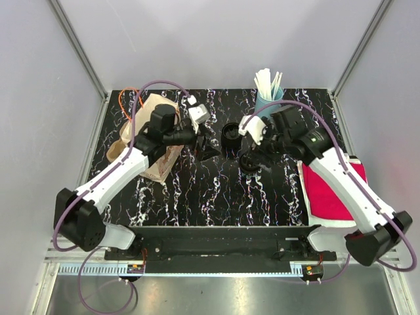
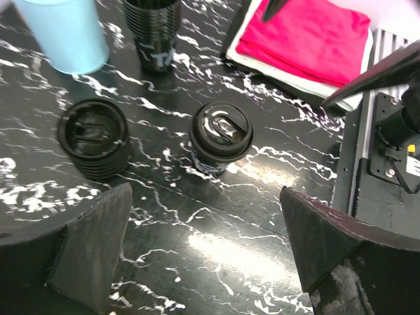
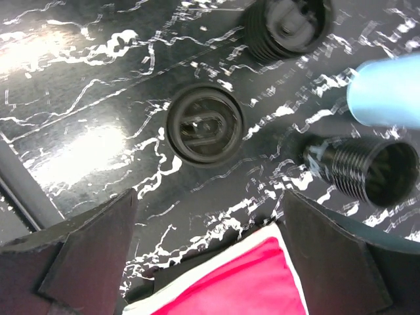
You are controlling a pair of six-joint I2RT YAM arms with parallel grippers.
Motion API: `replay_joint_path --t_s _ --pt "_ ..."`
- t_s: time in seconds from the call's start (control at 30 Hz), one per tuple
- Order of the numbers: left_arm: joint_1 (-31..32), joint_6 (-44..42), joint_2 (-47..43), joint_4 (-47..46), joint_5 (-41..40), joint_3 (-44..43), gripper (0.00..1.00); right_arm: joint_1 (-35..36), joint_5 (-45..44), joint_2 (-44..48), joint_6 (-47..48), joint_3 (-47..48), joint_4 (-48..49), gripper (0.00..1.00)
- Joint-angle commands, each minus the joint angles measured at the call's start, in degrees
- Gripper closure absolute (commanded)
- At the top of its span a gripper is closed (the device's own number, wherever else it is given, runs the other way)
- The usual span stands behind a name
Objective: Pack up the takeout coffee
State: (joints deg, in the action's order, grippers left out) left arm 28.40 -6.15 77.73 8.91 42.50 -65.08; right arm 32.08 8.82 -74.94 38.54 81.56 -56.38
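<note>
The takeout coffee is a black paper cup with a black lid (image 1: pixel 250 164) (image 2: pixel 221 134) (image 3: pixel 205 125), standing upright on the marbled black table (image 1: pixel 197 190). My right gripper (image 1: pixel 253 152) (image 3: pixel 207 252) hangs open just above and beside it, with nothing between its fingers. A crumpled brown paper bag (image 1: pixel 154 131) lies at the left under my left arm. My left gripper (image 1: pixel 209 148) (image 2: pixel 210 246) stands wide open and empty, left of the cup and facing it.
A stack of black lids (image 1: pixel 231 134) (image 2: pixel 92 138) (image 3: pixel 289 23) sits behind the cup. A stack of black cups (image 2: pixel 154 29) (image 3: pixel 364 167) and a light blue cup (image 1: pixel 269 102) (image 2: pixel 62 33) holding white stirrers stand at the back right. A pink cloth on a white tray (image 1: pixel 335 190) (image 2: pixel 308 36) lies at the right.
</note>
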Motion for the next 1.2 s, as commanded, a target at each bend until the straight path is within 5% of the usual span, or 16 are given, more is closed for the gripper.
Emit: replay_joint_path --t_s 0.0,0.27,0.6,1.17 --pt "2.8 0.8 2.9 -2.6 0.6 -1.3 0.01 -4.5 -0.4 4.3 -3.1 -3.9 5.6 0.03" --pt "9.0 3.2 12.5 3.0 -7.0 -8.7 0.01 -11.1 0.3 9.7 -8.0 -10.9 12.2 0.02" --pt "9.2 6.0 25.1 8.6 -6.6 -19.6 0.01 -18.4 4.5 13.7 -14.9 -22.2 22.5 0.00" --pt "9.0 9.1 37.1 10.4 0.9 -28.8 0.01 -22.4 12.1 9.5 -18.4 -23.5 24.7 0.04"
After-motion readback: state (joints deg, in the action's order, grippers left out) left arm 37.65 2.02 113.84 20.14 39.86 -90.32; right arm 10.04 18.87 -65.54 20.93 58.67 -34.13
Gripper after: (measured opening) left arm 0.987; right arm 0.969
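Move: For the left hand, the lidded cup is level with it in reach, about 14 cm to its right and some 19 cm below; the lid stack is roughly 9 cm ahead and 8 cm right. The right hand has the cup stack some 13 cm ahead, 8 cm to its right and 17 cm below, the straw holder about 19 cm ahead and 3 cm right, and the lidded cup it has just left about 1 cm ahead, 3 cm to its left. The left hand, fingers wide open, swings down about 12 cm and right about 10 cm onto the near surroundings of the lidded cup, drifting slightly back and then forward, its fingers tipping some 25 degrees further down until they hang close over the lid's left and forward side, no grip taken. Meanwhile the right hand, still open and empty, clears out of its way, going about 8 cm right, then sinking about 5 cm and edging some 3 cm forward towards the cup stack while its wrist turns clockwise about 25 degrees and rolls its left side up. ##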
